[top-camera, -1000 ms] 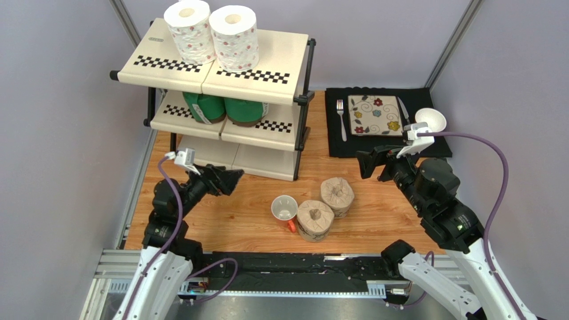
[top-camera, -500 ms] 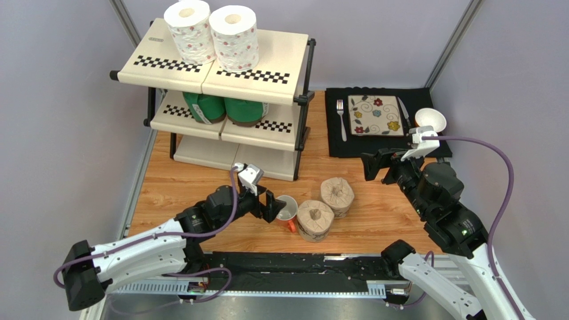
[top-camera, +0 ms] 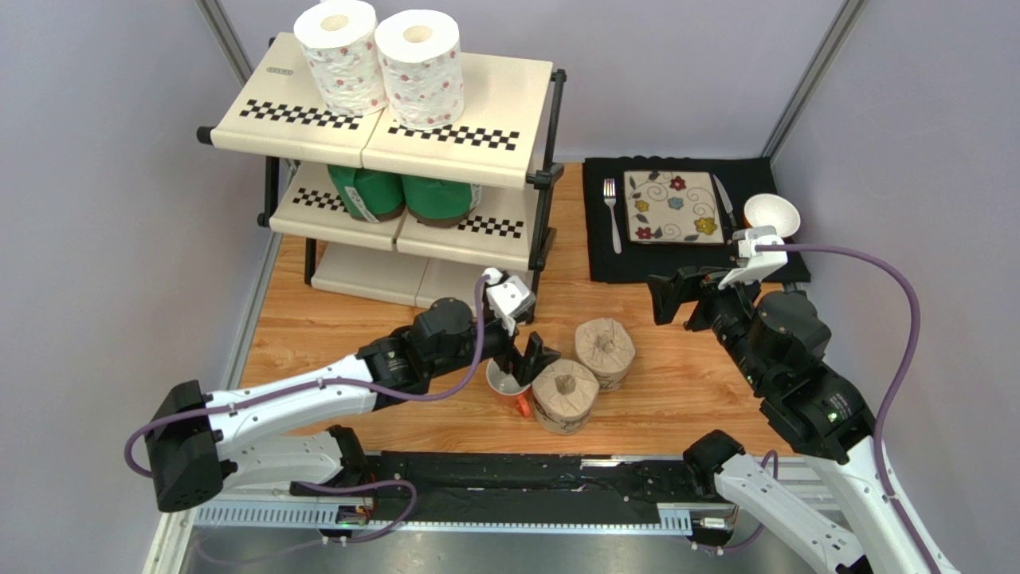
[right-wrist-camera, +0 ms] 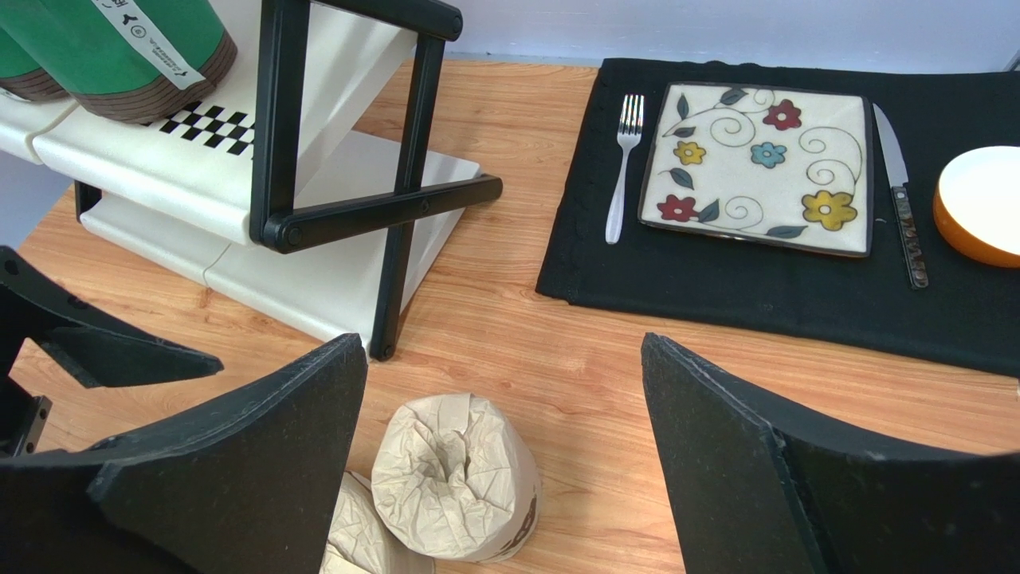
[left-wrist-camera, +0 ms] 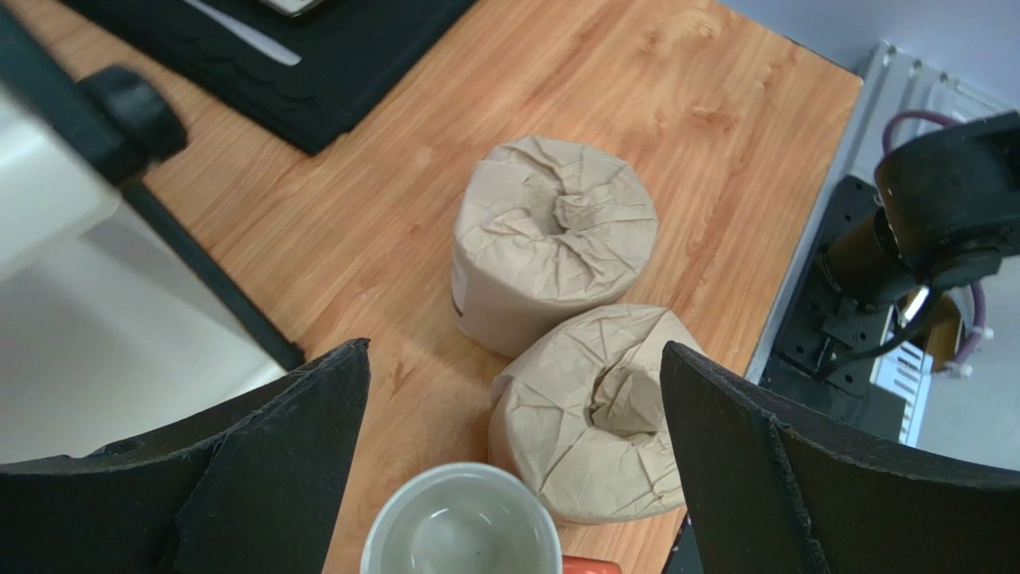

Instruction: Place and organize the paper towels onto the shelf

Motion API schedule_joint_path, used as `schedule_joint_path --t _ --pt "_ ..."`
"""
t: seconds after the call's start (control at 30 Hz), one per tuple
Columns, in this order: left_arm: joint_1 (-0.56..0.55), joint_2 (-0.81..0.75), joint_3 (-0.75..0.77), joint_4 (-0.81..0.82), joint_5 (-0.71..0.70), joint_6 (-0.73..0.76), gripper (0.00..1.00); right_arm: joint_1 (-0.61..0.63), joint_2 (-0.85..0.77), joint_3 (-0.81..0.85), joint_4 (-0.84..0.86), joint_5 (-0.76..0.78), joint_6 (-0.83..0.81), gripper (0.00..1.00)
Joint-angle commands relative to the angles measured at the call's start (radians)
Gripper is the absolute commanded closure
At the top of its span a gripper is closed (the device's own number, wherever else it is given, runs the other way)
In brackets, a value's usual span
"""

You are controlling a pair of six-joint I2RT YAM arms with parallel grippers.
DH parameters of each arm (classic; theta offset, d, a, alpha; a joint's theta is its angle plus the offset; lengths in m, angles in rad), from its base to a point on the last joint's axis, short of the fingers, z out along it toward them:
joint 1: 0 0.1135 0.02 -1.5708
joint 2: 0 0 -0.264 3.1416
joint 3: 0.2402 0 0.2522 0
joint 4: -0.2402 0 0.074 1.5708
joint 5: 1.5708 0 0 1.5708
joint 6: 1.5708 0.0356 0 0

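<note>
Two tan-brown rolls stand on the wooden table: the near one (top-camera: 564,395) (left-wrist-camera: 599,407) and the far one (top-camera: 605,349) (left-wrist-camera: 553,239) (right-wrist-camera: 455,475). My left gripper (top-camera: 528,356) (left-wrist-camera: 515,478) is open and empty, hovering above the mug and the near tan roll. My right gripper (top-camera: 671,295) (right-wrist-camera: 503,478) is open and empty, raised to the right of the far tan roll. The shelf (top-camera: 395,120) (right-wrist-camera: 323,275) holds two white floral rolls (top-camera: 386,57) on its top tier and two green rolls (top-camera: 401,191) (right-wrist-camera: 120,48) on its middle tier. The bottom tier (top-camera: 395,278) looks bare.
A white mug (top-camera: 509,374) (left-wrist-camera: 461,526) with a red handle sits just left of the near tan roll. A black placemat (top-camera: 766,257) (right-wrist-camera: 718,281) at the back right carries a floral plate (top-camera: 673,206), fork, knife and small bowl (top-camera: 771,214).
My left arm has swung right and forward from beside the shelf, bringing its open gripper over the mug and near tan roll. The right arm has barely moved.
</note>
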Motion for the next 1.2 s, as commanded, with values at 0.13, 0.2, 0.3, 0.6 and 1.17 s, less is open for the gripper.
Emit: schedule_joint_path --t 0.13,0.2,0.3,0.6,1.17 --pt "-0.006 0.120 0.143 -0.170 0.228 0.152 0.01 0.003 -0.009 0.019 0.012 0.020 -0.012 0.10" --pt "-0.006 0.154 0.147 -0.180 0.259 0.158 0.01 0.003 -0.007 0.016 0.015 0.015 -0.011 0.10" --pt "-0.006 0.194 0.161 -0.192 0.286 0.167 0.01 0.003 -0.007 0.016 0.015 0.015 -0.011 0.10" --pt "-0.003 0.268 0.190 -0.206 0.274 0.209 0.01 0.003 -0.012 0.013 0.009 0.025 -0.018 0.10" --pt "0.023 0.378 0.232 -0.184 0.294 0.192 0.07 0.003 -0.011 0.002 0.007 0.031 -0.026 0.10"
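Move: Ahead of the open left fingers, the nearer brown paper roll stands about 6 cm to the right, some 6 cm back and 16 cm below. From that roll, the other brown roll stands roughly 8 cm farther out and 7 cm farther right, while the mug is about 10 cm to the left and 3 cm farther out. The waiting right hand has the nearer roll some 18 cm to its left, 9 cm back and 27 cm below. Sinking about 9 cm with the fingers still wide open, the left hand comes down towards the nearer brown roll, easing some 3 cm right and drawing slightly back on the way. Early on, the wrist swings clockwise and tips the fingertips down by nearly 20 degrees each; the descent pauses midway, then goes on slowly. ##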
